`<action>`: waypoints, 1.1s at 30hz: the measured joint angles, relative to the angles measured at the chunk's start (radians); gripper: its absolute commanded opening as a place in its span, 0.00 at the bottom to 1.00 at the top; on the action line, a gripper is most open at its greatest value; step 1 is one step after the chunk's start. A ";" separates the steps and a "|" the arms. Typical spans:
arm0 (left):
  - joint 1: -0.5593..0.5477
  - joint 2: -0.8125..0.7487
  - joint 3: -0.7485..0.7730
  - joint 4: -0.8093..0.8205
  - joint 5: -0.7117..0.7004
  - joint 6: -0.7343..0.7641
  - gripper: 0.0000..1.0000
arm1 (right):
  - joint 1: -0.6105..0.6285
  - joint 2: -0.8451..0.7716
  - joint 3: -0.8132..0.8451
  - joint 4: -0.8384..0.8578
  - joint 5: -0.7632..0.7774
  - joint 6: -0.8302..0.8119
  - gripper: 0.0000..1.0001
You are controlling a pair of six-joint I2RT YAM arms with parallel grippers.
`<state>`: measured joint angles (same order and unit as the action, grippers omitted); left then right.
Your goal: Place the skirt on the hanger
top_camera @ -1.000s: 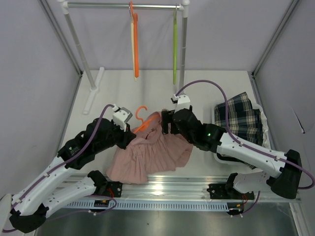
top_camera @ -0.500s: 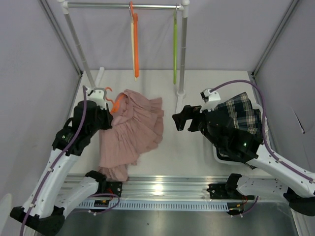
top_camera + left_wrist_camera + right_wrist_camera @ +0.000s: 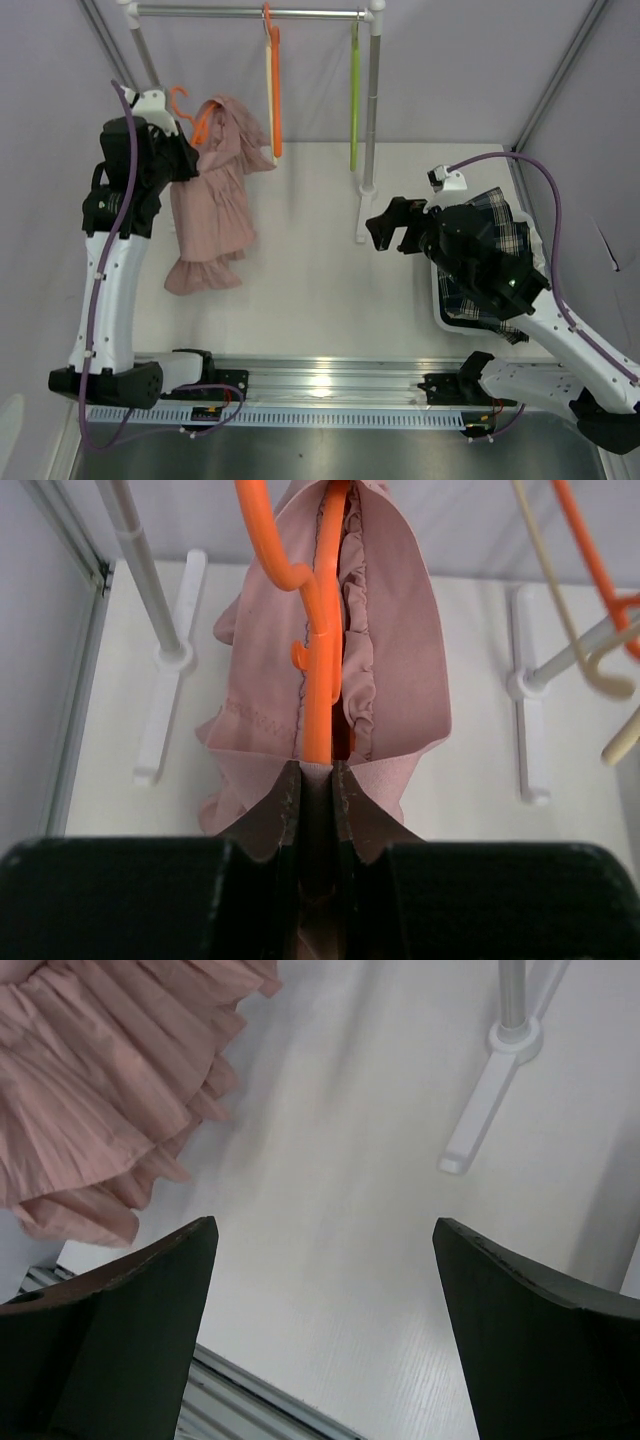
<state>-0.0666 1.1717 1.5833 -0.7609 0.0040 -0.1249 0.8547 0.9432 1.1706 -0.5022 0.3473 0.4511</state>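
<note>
The plaid skirt (image 3: 508,208) lies in a white tray (image 3: 438,305) at the right, mostly hidden under my right arm. The cream hanger (image 3: 268,90) hangs on the rack rail beside an orange one; the left wrist view shows the cream hanger (image 3: 555,580) at upper right. My left gripper (image 3: 185,150) is raised near the rail's left end. In its wrist view the left gripper (image 3: 318,770) is shut on an orange hanger (image 3: 322,630) carrying the pink garment (image 3: 400,660). My right gripper (image 3: 385,228) is open over bare table left of the tray; nothing sits between the right gripper's (image 3: 325,1225) fingers.
The rack rail (image 3: 250,12) spans the back, with an orange hanger (image 3: 275,100) and a lime-green hanger (image 3: 354,100) on it. Its right post (image 3: 370,120) and white foot (image 3: 478,1125) stand just behind my right gripper. The pink garment's hem (image 3: 90,1100) dangles at left.
My left arm lifted the orange hanger with the pink garment from the table up toward the rail's left end. My right gripper drew back to the right and opened wide.
</note>
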 measured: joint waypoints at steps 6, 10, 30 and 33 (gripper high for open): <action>0.021 0.155 0.161 0.076 0.041 0.029 0.00 | -0.091 0.060 0.071 0.012 -0.133 -0.026 0.95; 0.031 0.219 0.237 0.105 0.052 0.040 0.00 | -0.147 0.124 0.114 0.034 -0.235 -0.032 0.95; 0.035 0.541 0.623 0.262 0.041 0.054 0.00 | -0.232 0.275 0.203 0.151 -0.488 -0.045 0.95; 0.036 0.584 0.682 0.243 0.028 0.047 0.00 | -0.237 0.278 0.203 0.153 -0.497 -0.044 0.95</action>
<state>-0.0303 1.7561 2.2650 -0.5175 0.0322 -0.0784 0.6174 1.2213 1.3739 -0.3496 -0.1497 0.4068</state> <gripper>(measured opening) 0.160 0.951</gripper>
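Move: The bare stretch of rail that the left hand's hanger is bound for lies about 26 cm ahead of that hand, dead in line with it and some 18 cm higher. The rail's left corner joint is about 14 cm to the left of that spot; on its right, about 16 cm off, the other orange hanger hangs roughly 10 cm lower. From the right hand, the spot is some 36 cm ahead, 39 cm left and 23 cm above. Still pinching the near end of the hanger with the skirt on it, the left hand carries both forward some 16 cm and up about 12 cm towards the rail, its fingers tipping up 20 degrees to level. The climb ends first, and the last few centimetres run level, bringing the hook over the rail. The right hand, empty and open, drifts forward and left about 8 cm, rising slightly and swinging counter-clockwise. ##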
